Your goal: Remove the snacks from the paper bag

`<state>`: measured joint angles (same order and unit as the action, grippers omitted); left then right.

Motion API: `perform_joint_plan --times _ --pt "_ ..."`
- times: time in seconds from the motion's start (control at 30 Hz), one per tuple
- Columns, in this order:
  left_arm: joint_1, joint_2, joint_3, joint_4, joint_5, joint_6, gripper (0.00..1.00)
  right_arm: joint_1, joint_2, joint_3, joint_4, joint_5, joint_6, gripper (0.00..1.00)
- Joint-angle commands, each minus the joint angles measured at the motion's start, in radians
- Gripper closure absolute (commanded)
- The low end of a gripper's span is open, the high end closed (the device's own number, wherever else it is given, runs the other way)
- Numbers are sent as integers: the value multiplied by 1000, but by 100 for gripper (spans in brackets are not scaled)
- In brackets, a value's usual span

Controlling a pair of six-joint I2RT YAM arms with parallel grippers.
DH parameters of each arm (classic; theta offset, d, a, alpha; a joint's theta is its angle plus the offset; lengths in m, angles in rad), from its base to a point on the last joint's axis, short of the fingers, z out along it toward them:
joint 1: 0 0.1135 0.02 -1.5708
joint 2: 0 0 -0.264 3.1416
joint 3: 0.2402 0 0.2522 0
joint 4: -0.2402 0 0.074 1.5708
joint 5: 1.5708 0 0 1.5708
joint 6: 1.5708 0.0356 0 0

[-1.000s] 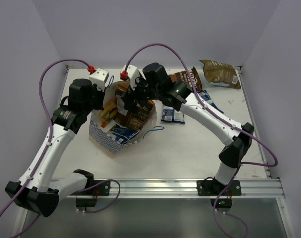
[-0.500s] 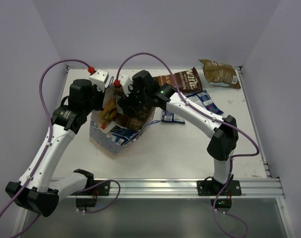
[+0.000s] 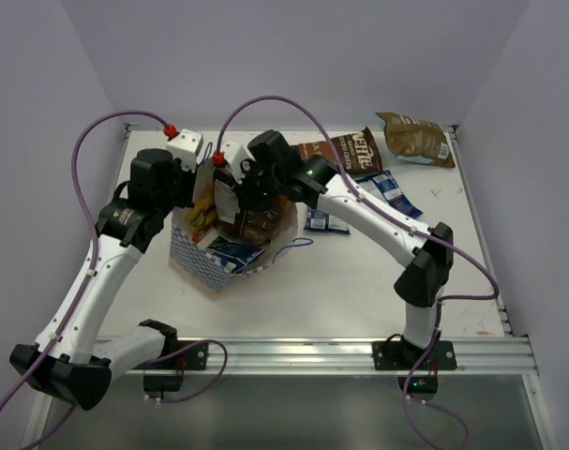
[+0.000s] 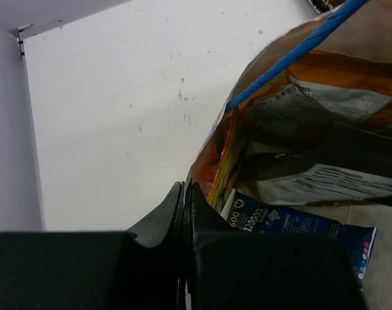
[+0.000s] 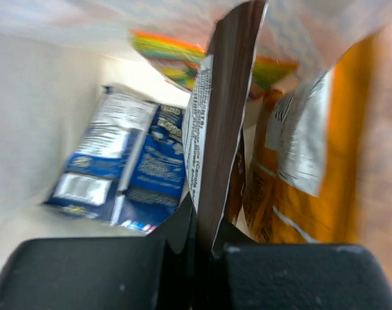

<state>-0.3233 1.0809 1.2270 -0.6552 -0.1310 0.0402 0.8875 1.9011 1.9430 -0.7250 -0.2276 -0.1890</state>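
Observation:
The blue-and-white checkered paper bag [image 3: 204, 264] stands left of the table's middle, mouth open. My left gripper [image 4: 186, 187] is shut on its left rim [image 3: 192, 204]. My right gripper [image 3: 247, 194] reaches down into the bag and is shut [image 5: 205, 219] on the edge of a brown chip bag [image 5: 225, 123]. Also inside are a large orange bag [image 5: 341, 148], a blue packet [image 5: 147, 168] on the bottom and a red-yellow packet [image 5: 173, 51]. The left wrist view shows the orange bag [image 4: 350, 84], the blue packet [image 4: 299, 223] and a blue cord handle [image 4: 292, 55].
Outside the bag, two brown chip bags [image 3: 345, 150] [image 3: 415, 139] lie at the back right. Two blue packets [image 3: 326, 220] [image 3: 394, 190] lie just right of the bag. A blue cord handle [image 3: 293, 246] trails onto the table.
My right gripper has gone deeper into the paper bag and shut on the brown chip bag. The left gripper has kept its hold on the rim.

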Motion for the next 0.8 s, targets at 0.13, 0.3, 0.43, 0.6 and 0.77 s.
perform_joint_plan --times 0.13,0.3,0.43,0.6,0.77 --pt "-5 -12 72 71 -67 -7 100 13 -354 114 87 25 71 100" --pt "-5 -16 68 69 -108 -3 100 -4 -496 109 96 198 100 100" --pt "-5 -13 65 62 -147 -3 100 -45 -626 48 142 435 149 100" --pt "-5 -16 63 51 -170 -14 100 -227 -792 -88 144 603 256 100" --pt "-5 -16 66 42 -148 -29 100 -430 -860 -269 150 680 336 100"
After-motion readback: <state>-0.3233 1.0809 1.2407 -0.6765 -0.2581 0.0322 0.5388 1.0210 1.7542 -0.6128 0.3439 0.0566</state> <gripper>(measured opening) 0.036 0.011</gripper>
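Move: My right hand, in the paper bag's mouth, already grips a brown chip bag bound for the snacks laid out on the right: the far-right blue packet lies about 40 cm right, 11 ahead and 20 below. The first blue packet is 24 right, 11 ahead; the sea-salt bag 28 right, 24 ahead. In the paper bag, an orange bag sits 4 right, 8 ahead. From my left hand, that far-right packet is roughly 51 right, 9 ahead. I pull the pinched brown chip bag steeply up out of the paper bag, drawing slightly back, then swing it high to the right over the laid-out snacks, about 30 cm up and 33 cm right, sinking a little last. My right wrist turns clockwise until the fingers point ahead, still shut. My left hand keeps its grip on the paper bag's rim and eases 2 cm left. ##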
